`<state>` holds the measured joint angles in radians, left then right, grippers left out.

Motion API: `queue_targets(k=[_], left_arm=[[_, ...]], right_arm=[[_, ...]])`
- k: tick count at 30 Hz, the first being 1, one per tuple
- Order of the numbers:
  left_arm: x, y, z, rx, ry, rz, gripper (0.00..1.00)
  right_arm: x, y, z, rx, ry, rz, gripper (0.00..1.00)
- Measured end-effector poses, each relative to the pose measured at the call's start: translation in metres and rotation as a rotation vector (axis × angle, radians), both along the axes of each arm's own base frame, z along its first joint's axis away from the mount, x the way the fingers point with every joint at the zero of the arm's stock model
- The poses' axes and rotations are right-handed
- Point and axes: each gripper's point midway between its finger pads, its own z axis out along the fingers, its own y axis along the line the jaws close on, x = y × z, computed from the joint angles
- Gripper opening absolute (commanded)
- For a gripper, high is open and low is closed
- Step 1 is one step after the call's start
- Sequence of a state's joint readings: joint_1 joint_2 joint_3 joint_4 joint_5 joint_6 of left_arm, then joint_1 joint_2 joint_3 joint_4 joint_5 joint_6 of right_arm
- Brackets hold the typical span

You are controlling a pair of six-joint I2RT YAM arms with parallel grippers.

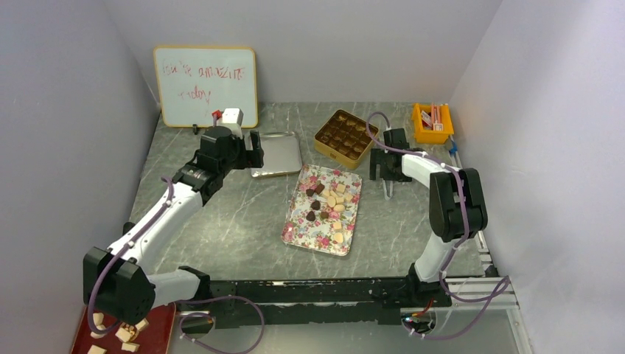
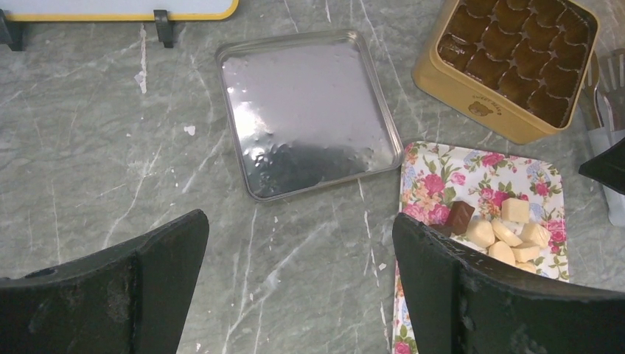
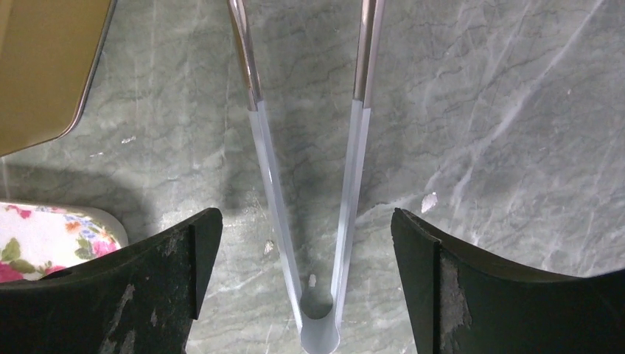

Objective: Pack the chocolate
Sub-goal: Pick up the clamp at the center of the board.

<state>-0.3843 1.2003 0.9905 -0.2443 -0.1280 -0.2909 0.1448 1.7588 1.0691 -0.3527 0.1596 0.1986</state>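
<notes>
The chocolate [image 1: 329, 203], small dark brown, tan and cream pieces, lies on a floral tray [image 1: 304, 228] at mid table; the left wrist view shows some of these pieces [image 2: 503, 230]. A gold tin [image 1: 346, 138] with brown cups stands behind the tray. My left gripper [image 1: 256, 150] hovers open and empty over bare table [image 2: 300, 223], beside a silver tray [image 2: 309, 110]. My right gripper [image 1: 385, 174] is open [image 3: 304, 221], straddling metal tongs [image 3: 318, 341] that lie flat on the table. Its fingers [image 3: 173, 273] stand apart from the tongs' arms.
A whiteboard [image 1: 206, 87] leans on the back wall. An orange bin [image 1: 432, 123] sits at the back right. A red tray of beige chunks [image 1: 157, 329] lies by the left arm's base. Walls close in on both sides.
</notes>
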Motion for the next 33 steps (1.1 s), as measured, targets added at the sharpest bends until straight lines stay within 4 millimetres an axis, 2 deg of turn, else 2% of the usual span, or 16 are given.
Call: queue_targets(k=[8,12,21,25,33], left_arm=[[0.003,0.002,-0.007,0.0,0.009,0.01,1.0],[0.004,0.002,-0.011,-0.002,0.014,0.014,1.0],[0.005,0.003,-0.019,-0.007,0.025,0.021,1.0],[0.005,0.003,-0.019,-0.011,0.026,0.024,1.0],[0.004,0.002,-0.02,-0.029,0.035,0.032,1.0]], right_arm=[[0.006,0.002,-0.009,0.014,0.011,-0.005,0.79],[0.009,0.003,-0.01,0.02,0.009,-0.008,0.71],[0.011,0.004,-0.011,0.034,0.006,-0.022,0.49],[0.01,0.005,-0.011,0.041,0.009,-0.039,0.3],[0.0,0.003,-0.007,0.034,0.033,-0.073,0.25]])
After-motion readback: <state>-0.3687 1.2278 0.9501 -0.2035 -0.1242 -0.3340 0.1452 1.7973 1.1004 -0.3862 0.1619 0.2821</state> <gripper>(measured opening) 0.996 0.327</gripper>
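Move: The clamp lies almost under the open right hand, its middle about 3 cm ahead, 0 cm sideways and roughly 2 cm below, with its legs between the fingers. From that hand the chocolate box is some 11 cm ahead and 14 cm left, the flowered tray about 12 cm back and 22 cm left, and the orange bin roughly 17 cm ahead and 16 cm right. From the left hand the clamp is some 42 cm right, 4 cm ahead and 21 cm below. Down and forward by about 1 cm each, the right hand eases over the clamp, then holds its height while its fingers close from wide open to about a third. The pads come onto the outer sides of the clamp's sheathed legs and pinch them together as the hand slides back about 1 cm, turning only slightly clockwise. The open left hand sinks about 2 cm over the left side of the table, taking no part. ##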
